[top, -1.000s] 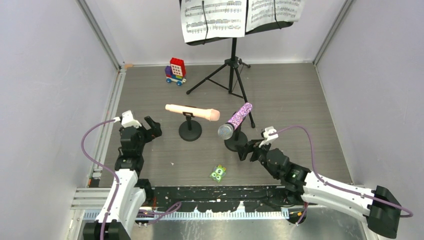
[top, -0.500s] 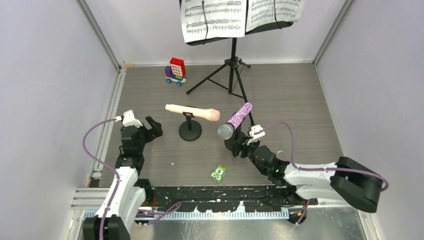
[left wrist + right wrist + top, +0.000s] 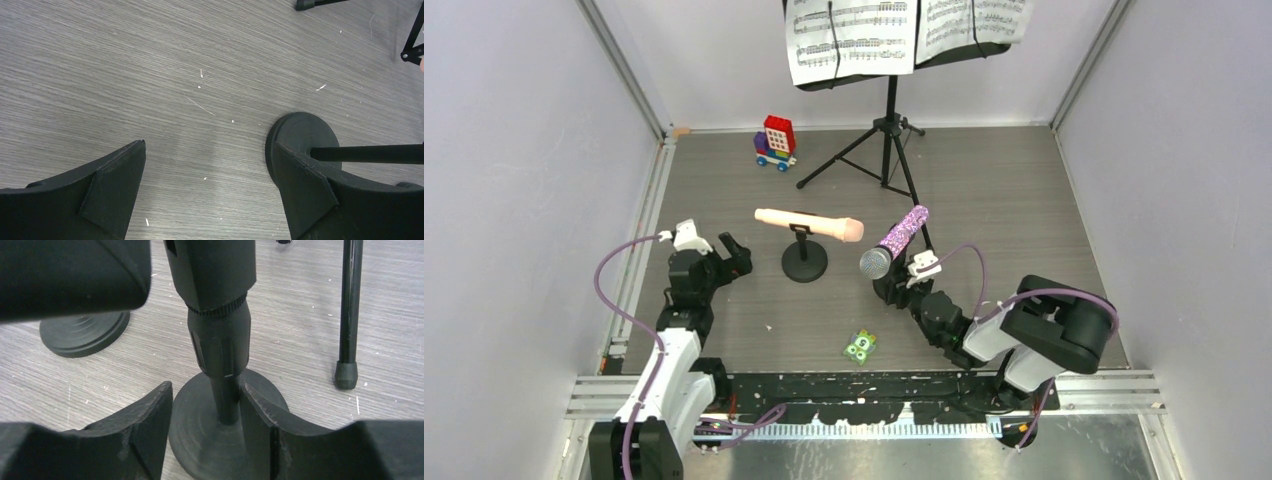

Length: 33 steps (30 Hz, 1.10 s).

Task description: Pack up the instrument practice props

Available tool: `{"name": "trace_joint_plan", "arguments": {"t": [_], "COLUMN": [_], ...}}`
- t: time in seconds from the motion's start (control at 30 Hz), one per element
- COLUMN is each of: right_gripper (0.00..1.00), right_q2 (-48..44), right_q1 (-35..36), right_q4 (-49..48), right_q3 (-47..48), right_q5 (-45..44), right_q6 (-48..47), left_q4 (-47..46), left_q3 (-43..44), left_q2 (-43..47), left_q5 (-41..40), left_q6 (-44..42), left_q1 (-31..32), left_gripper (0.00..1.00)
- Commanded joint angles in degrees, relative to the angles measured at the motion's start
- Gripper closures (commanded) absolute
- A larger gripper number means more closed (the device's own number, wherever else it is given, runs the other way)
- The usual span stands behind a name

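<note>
The black music desk (image 3: pixel 959 53) with white sheet-music pages (image 3: pixel 852 35) stands on tripod legs (image 3: pixel 886 150) at the back. A pink microphone (image 3: pixel 809 224) lies across the left mic mount (image 3: pixel 805 265). The purple-glitter microphone (image 3: pixel 902 235) sits tilted in the right mic mount (image 3: pixel 200 432). My right gripper (image 3: pixel 206 390) is open and straddles that mount's stem (image 3: pixel 226 400); the right finger is at the stem, the left finger stands apart from it. My left gripper (image 3: pixel 210 145) hangs open over bare floor, just left of the left mount's base (image 3: pixel 300 132).
A red-blue toy brick vehicle (image 3: pixel 775 143) stands at the back left. A small green dotted piece (image 3: pixel 860 346) lies near the front edge. One tripod foot (image 3: pixel 346 375) rests just right of the right mount. Grey walls close in on three sides.
My right arm folded in toward the right mic mount, and its jaws narrowed around the stem. The left arm barely shifted.
</note>
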<state>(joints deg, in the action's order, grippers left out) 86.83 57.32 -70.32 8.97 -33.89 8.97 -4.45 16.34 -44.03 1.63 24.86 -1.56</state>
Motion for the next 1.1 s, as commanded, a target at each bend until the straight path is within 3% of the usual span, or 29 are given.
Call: {"name": "trace_joint_plan", "arguments": {"t": [0.0, 0.23, 0.37, 0.6, 0.67, 0.73, 0.83, 0.93, 1.07], "right_gripper": [0.47, 0.55, 0.79, 0.89, 0.98, 0.99, 0.99, 0.99, 0.99], "right_q2": [3.1, 3.6, 3.9, 2.2, -0.5, -5.1, -16.2, -32.1, -44.7], "right_q1": [0.3, 0.2, 0.2, 0.2, 0.2, 0.2, 0.3, 0.2, -0.6], "right_q4": [-11.9, -11.9, -11.8, -11.9, -11.7, -9.4, 4.9, 31.8, 42.7], "right_q3": [2.2, 3.4, 3.6, 1.7, 0.2, -1.6, -1.3, 2.6, 3.2], "right_q5": [-2.9, -4.1, -6.9, -5.2, -5.5, -5.5, -7.1, -12.4, -19.1], "right_q6": [-4.4, -7.3, -7.1, -6.5, -5.2, -3.8, -0.1, 4.1, 0.8], "left_q4": [-3.6, -3.9, -3.9, -4.0, -4.1, -4.1, -4.0, -4.1, -4.0], "left_q3": [1.4, 2.0, 2.3, 2.6, 2.7, 2.7, 2.8, 2.9, 3.2], "left_q2": [-0.5, -2.1, -2.7, -3.5, -3.6, -3.5, -3.8, -4.0, -4.5], "left_q5": [0.9, 1.4, 1.7, 2.1, 2.1, 2.1, 2.2, 2.2, 2.5], "left_q6": [-0.9, -1.0, -1.1, -1.3, -1.3, -1.3, -1.3, -1.3, -1.4], "left_q1": [0.1, 0.2, 0.1, 0.1, 0.1, 0.1, 0.2, 0.1, 0.1], "left_gripper": [0.0, 0.0, 0.0, 0.0, 0.0, 0.0, 0.0, 0.0, 0.0]}}
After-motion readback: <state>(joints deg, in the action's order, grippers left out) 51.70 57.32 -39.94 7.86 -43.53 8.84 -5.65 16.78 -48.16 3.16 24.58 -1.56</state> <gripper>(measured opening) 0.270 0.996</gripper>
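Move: The slim stem of the purple glitter microphone's stand lies between the right hand's open fingers, roughly 2 cm ahead of the hand point and level with it; the purple microphone sits about 9 cm above and 3 cm ahead. A tripod foot is some 8 cm ahead and 6 cm right, the peach microphone's stand 6 cm ahead and 18 cm left. From the left hand, the purple microphone's stem lies about 33 cm right, 1 cm back. The right fingers pinch the stem of the purple microphone's stand below its clip, closing as the hand eases about 1.5 cm forward and creeps slightly up. After a short hold they keep their grip while the hand sweeps right and up, roughly 5 cm each way, and a couple of centimetres back, away from the peach microphone's stand, turning slightly clockwise. ##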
